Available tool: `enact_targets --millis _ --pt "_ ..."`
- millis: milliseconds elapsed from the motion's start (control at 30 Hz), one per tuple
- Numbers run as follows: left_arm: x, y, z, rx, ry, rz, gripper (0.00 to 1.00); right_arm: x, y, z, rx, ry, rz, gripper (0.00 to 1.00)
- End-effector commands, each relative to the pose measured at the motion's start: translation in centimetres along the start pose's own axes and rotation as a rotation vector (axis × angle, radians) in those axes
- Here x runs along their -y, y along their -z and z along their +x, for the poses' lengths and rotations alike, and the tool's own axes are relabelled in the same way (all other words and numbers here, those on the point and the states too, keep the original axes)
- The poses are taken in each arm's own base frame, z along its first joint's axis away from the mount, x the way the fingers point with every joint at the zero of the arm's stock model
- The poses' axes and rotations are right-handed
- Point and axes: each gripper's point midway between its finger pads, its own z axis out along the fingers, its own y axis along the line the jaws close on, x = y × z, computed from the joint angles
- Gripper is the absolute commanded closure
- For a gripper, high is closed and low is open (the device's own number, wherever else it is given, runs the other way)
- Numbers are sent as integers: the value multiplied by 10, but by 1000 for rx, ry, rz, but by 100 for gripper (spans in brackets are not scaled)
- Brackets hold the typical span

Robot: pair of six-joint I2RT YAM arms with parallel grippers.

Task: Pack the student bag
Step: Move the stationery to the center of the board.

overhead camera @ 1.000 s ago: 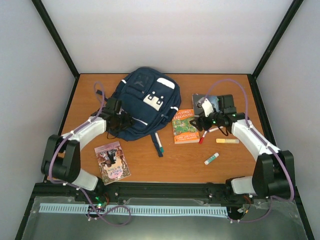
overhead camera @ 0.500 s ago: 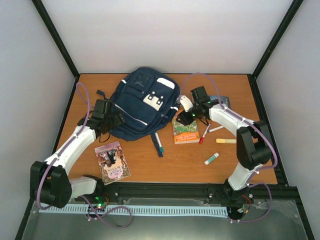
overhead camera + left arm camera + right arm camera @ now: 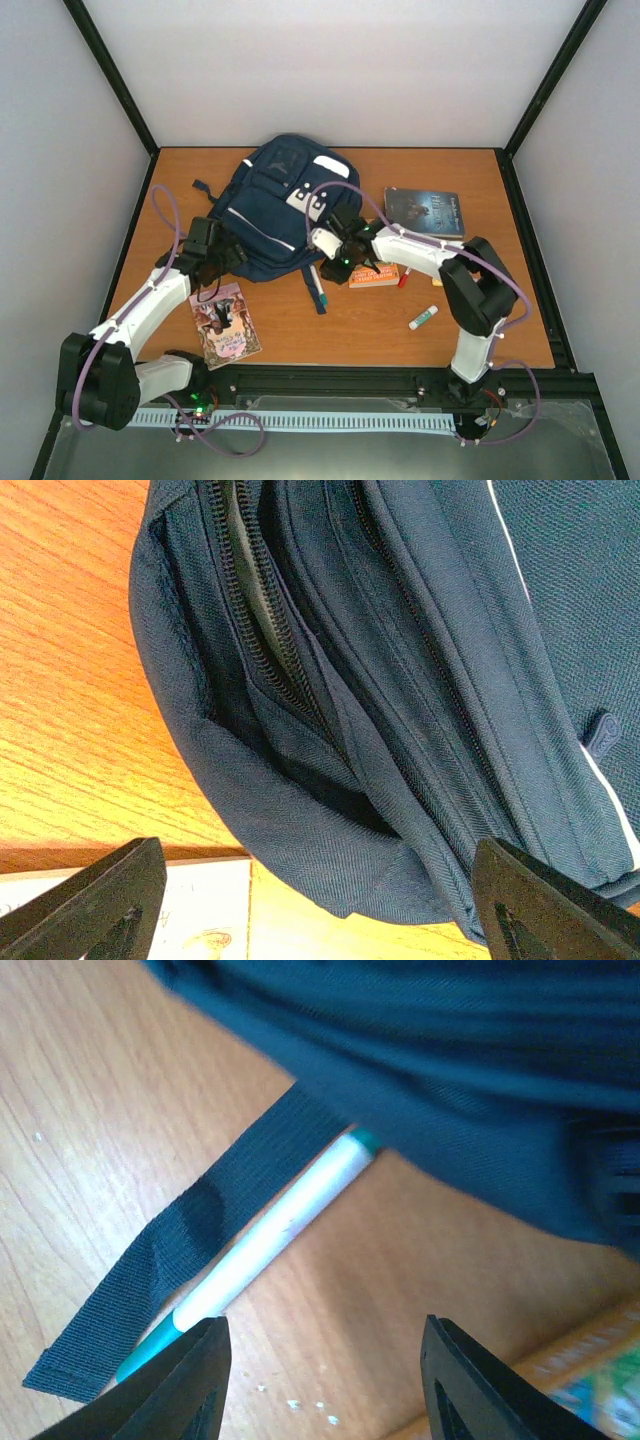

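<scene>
The student bag [image 3: 285,200], navy with white stripes, lies at the back middle of the table. Its main zipper [image 3: 262,630] gapes open in the left wrist view. My left gripper [image 3: 226,256] sits at the bag's lower left corner, open, with the fabric edge [image 3: 330,850] between its spread fingers and not pinched. My right gripper [image 3: 335,258] hovers at the bag's lower right edge, open and holding nothing. Just ahead of it a white pen with a green cap [image 3: 280,1230] lies beside a dark strap [image 3: 170,1250] of the bag [image 3: 450,1050].
An orange book [image 3: 378,272] lies partly under the right arm, and a dark book [image 3: 425,210] sits at the back right. A pink book [image 3: 226,322] lies at the front left. A red marker [image 3: 403,279] and a glue stick [image 3: 423,318] lie to the right.
The right arm swung left from the books to the bag's lower edge above the pen, its jaws narrowing somewhat. The left gripper slid slightly toward the front along the bag's left side to its lower corner.
</scene>
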Motion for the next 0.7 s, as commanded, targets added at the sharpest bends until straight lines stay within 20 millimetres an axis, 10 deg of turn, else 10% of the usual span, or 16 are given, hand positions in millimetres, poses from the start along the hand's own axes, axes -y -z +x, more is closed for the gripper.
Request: enact_targets --millis 0,333,667 --pt "5 -2 -4 14 25 23 13 -18 -22 15 -109 52 -6 45" --pt "-1 -11 8 -9 28 33 13 -31 -48 16 -190 65 -17 47" --pt "0 -12 14 -29 32 54 13 -16 -49 56 -324 74 81 72"
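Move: The teal-ended white marker lies roughly 4 cm left of my right hand, 1 cm nearer the base and 6 cm below. The bag's loose strap runs along its far side, about 6 cm left and 3 cm back of me; the bag's middle is some 16 cm ahead and 11 cm left, and the orange book about 6 cm ahead, 8 cm right. From my left hand the marker is around 20 cm right, 4 cm back, 9 cm down. I lower my half-open right hand about 5 cm onto the marker, drawing back and left as I sink, then easing a centimetre forward and right while my fingers narrow around its near half and the hand's left side tips down some 10 degrees. They straddle it without a clear grip yet. My open left hand sinks 2 cm by the bag's near-left edge. ##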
